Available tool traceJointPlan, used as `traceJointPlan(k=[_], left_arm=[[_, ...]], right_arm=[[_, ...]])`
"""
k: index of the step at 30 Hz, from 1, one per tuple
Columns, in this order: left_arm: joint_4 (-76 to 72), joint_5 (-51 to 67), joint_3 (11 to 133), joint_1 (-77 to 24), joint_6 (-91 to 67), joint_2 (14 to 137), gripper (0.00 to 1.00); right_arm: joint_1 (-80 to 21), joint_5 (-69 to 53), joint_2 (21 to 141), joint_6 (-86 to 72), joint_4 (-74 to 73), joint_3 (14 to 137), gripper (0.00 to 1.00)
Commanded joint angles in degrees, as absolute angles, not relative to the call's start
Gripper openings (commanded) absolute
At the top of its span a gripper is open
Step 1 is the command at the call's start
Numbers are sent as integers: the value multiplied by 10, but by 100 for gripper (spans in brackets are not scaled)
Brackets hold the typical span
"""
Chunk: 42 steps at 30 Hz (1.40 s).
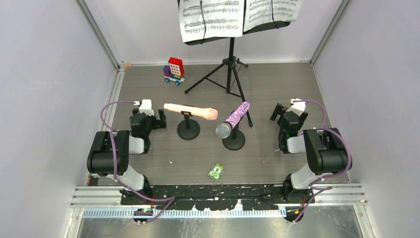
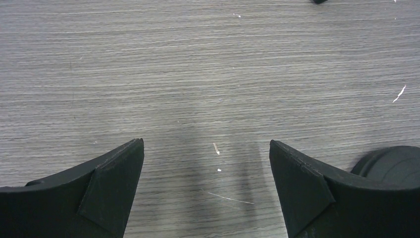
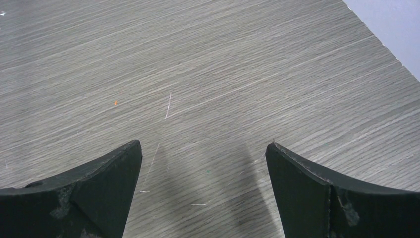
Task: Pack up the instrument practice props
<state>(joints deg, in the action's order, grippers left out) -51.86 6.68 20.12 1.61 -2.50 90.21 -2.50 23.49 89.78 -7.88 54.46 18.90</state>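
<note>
At the back, the black music desk (image 1: 267,26) stands on its tripod legs (image 1: 231,74) and carries white sheet-music pages (image 1: 212,19). The pink microphone (image 1: 190,111) lies level on a short black mount (image 1: 188,131). To its right the purple-glitter microphone (image 1: 235,118) leans on the other mount (image 1: 234,142). My left gripper (image 1: 147,114) is open, left of the pink microphone and apart from it. In the left wrist view the left gripper (image 2: 206,148) has only bare table between its fingers, with a black round base (image 2: 391,157) at the right. My right gripper (image 1: 289,112) (image 3: 203,148) is open over bare table, right of the glitter microphone.
A red-blue toy brick vehicle (image 1: 174,70) stands at the back left. A small green dotted piece (image 1: 216,171) lies near the front middle. Pale walls (image 1: 44,74) close in both sides and the back. In the right wrist view the wall (image 3: 396,29) lies just beyond the table edge.
</note>
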Motion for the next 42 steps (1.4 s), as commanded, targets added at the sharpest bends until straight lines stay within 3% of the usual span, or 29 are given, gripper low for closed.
traceJointPlan(k=[1, 8, 12, 17, 21, 26, 34, 42], left_arm=[[-531, 68, 214, 15, -17, 888, 100], [-529, 22, 210, 15, -34, 876, 100], [-399, -63, 214, 15, -68, 740, 100], [-162, -162, 250, 14, -135, 584, 100], [-31, -186, 275, 14, -193, 473, 100], [128, -141, 304, 15, -283, 369, 100], [171, -74, 278, 14, -275, 320, 100], [119, -54, 229, 14, -259, 299, 100]], right_arm=[[-26, 248, 896, -85, 574, 193, 100], [-26, 259, 895, -88, 577, 191, 100], [-19, 291, 860, -107, 535, 199, 100], [-19, 382, 746, -153, 324, 273, 100], [-19, 461, 648, -394, 66, 348, 100], [-18, 362, 634, -443, -209, 446, 100], [-29, 157, 451, -435, -248, 351, 100], [-160, 144, 233, -437, -325, 276, 98]])
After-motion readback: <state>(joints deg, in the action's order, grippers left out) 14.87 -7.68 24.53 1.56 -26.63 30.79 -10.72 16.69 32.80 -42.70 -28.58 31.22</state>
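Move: The peach microphone on its stand lies about 17 cm right of the left hand, 3 cm back and 8 cm higher; the music stand's left foot is some 15 cm right and 11 cm ahead. For the right hand, the purple microphone is roughly 24 cm left, 9 cm back and 7 cm higher; the music stand's near foot lies 16 cm left and 5 cm back, the green toy 31 cm left and 23 cm back. Back and up off their low resting poses come both open, empty hands. The left rises about 15 cm, sinks some 5, ends 12 cm back, turned 20 degrees counter-clockwise, its left side dipping. The right rises as far while drifting slightly right, then sinks, draws back and swings left towards the purple microphone, rolling some 30 degrees left side up. ##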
